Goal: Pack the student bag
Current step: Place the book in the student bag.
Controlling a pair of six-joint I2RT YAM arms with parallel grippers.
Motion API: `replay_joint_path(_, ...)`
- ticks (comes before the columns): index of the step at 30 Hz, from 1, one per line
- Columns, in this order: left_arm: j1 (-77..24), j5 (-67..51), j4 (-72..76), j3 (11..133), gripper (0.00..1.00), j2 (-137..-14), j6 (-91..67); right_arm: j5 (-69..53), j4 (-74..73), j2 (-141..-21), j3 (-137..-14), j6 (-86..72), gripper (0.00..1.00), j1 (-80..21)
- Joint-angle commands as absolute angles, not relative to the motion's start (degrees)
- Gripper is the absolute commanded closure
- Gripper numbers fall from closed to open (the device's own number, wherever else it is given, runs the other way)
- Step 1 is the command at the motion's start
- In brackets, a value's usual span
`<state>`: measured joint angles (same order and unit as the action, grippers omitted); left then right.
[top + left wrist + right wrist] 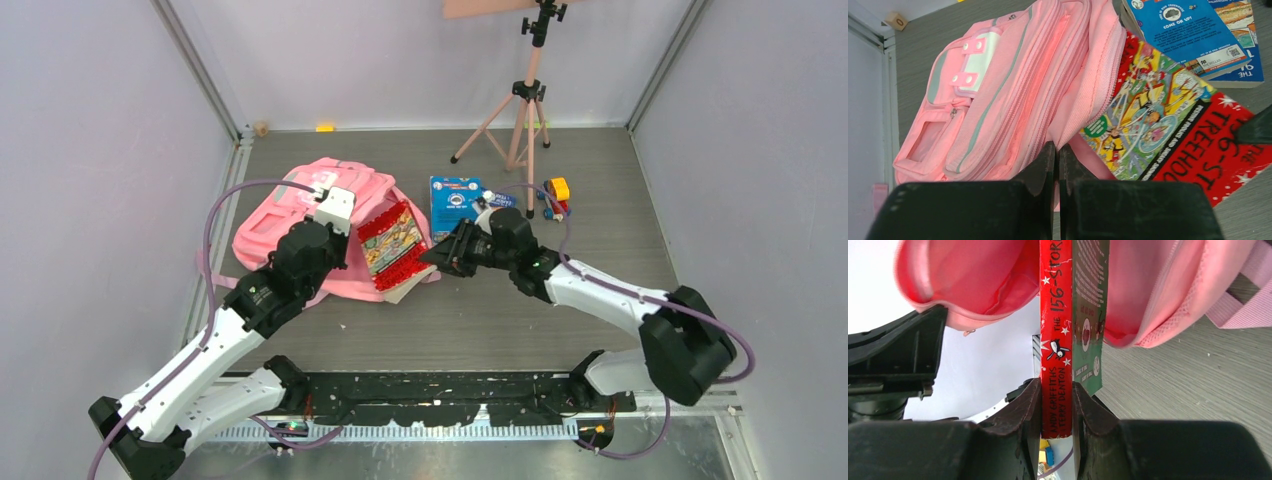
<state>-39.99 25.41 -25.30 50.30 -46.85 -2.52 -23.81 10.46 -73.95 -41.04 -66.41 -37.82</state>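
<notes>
The student bag (290,215) is a pink backpack lying at the left of the table, its mouth facing right. My left gripper (348,238) is shut, pinching the pink edge of the bag's opening (1088,95); its tips (1058,150) meet on the fabric. A red paperback (392,248) with a cartoon cover (1168,130) lies partly inside the mouth. My right gripper (434,256) is shut on the book's red spine (1055,315), its fingertips (1056,405) on either side. The bag's pink lining (983,280) surrounds the book's far end.
A blue book (455,200) (1188,35) lies just right of the bag, on top of another blue one (1245,35). A small yellow, red and blue toy (555,195) sits further right. A pink tripod (525,110) stands at the back. A wooden block (261,128) lies by the far wall.
</notes>
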Motion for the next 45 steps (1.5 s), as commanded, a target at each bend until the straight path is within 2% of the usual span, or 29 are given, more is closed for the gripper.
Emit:
replay_joint_path(1, -39.69, 26.11, -18.98, 50.98, 1.0, -45.16, -2.39, -23.32, 28.02, -78.54, -46.75, -69.57, 0.99, -40.31)
replay_joint_path(15, -39.66, 25.92, -18.98, 50.98, 1.0, -44.91, -2.37, -23.39, 44.23, -92.74, -55.21, -74.46, 0.99, -41.81)
replay_joint_path(24, -39.64, 25.66, -18.98, 50.93, 1.0, -45.01, -2.46, -23.17, 56.17, -106.95, -61.0, -80.83, 0.99, -42.09)
replay_joint_path(36, -39.65, 25.35, -18.98, 51.02, 1.0, -44.92, -2.46, -13.89, 42.79, -115.74, -61.84, -74.97, 0.99, -42.64)
replay_joint_path(45, -39.64, 25.69, -18.98, 50.99, 1.0, -44.84, -2.32, -10.81, 33.63, -119.83, -72.59, -68.21, 0.99, -44.92)
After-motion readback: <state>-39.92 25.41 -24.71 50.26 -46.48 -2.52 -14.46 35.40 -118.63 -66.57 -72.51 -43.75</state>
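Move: From the right gripper, which already holds the red book by its spine, the middle of the student bag's open mouth is about 9 cm to the left, 5 cm farther out and some 6 cm lower. The bag flap pinched by the left gripper is about 17 cm left and 4 cm ahead. The blue book lies about 12 cm ahead, 6 cm to the right and well below. From the left gripper, the bag mouth is about 9 cm to the right, nearly level forward, some 13 cm lower. Keep the left gripper still, pinching the bag flap up. Carry the red book with the right gripper left and forward into the bag mouth, dipping slightly, then lifting a few centimetres before sinking to about 8 cm below the start, and finish with a short push left and forward, some 13 cm left in all. Roll the hand about 15 degrees on the way, then mostly back, fingers staying shut on the spine. ##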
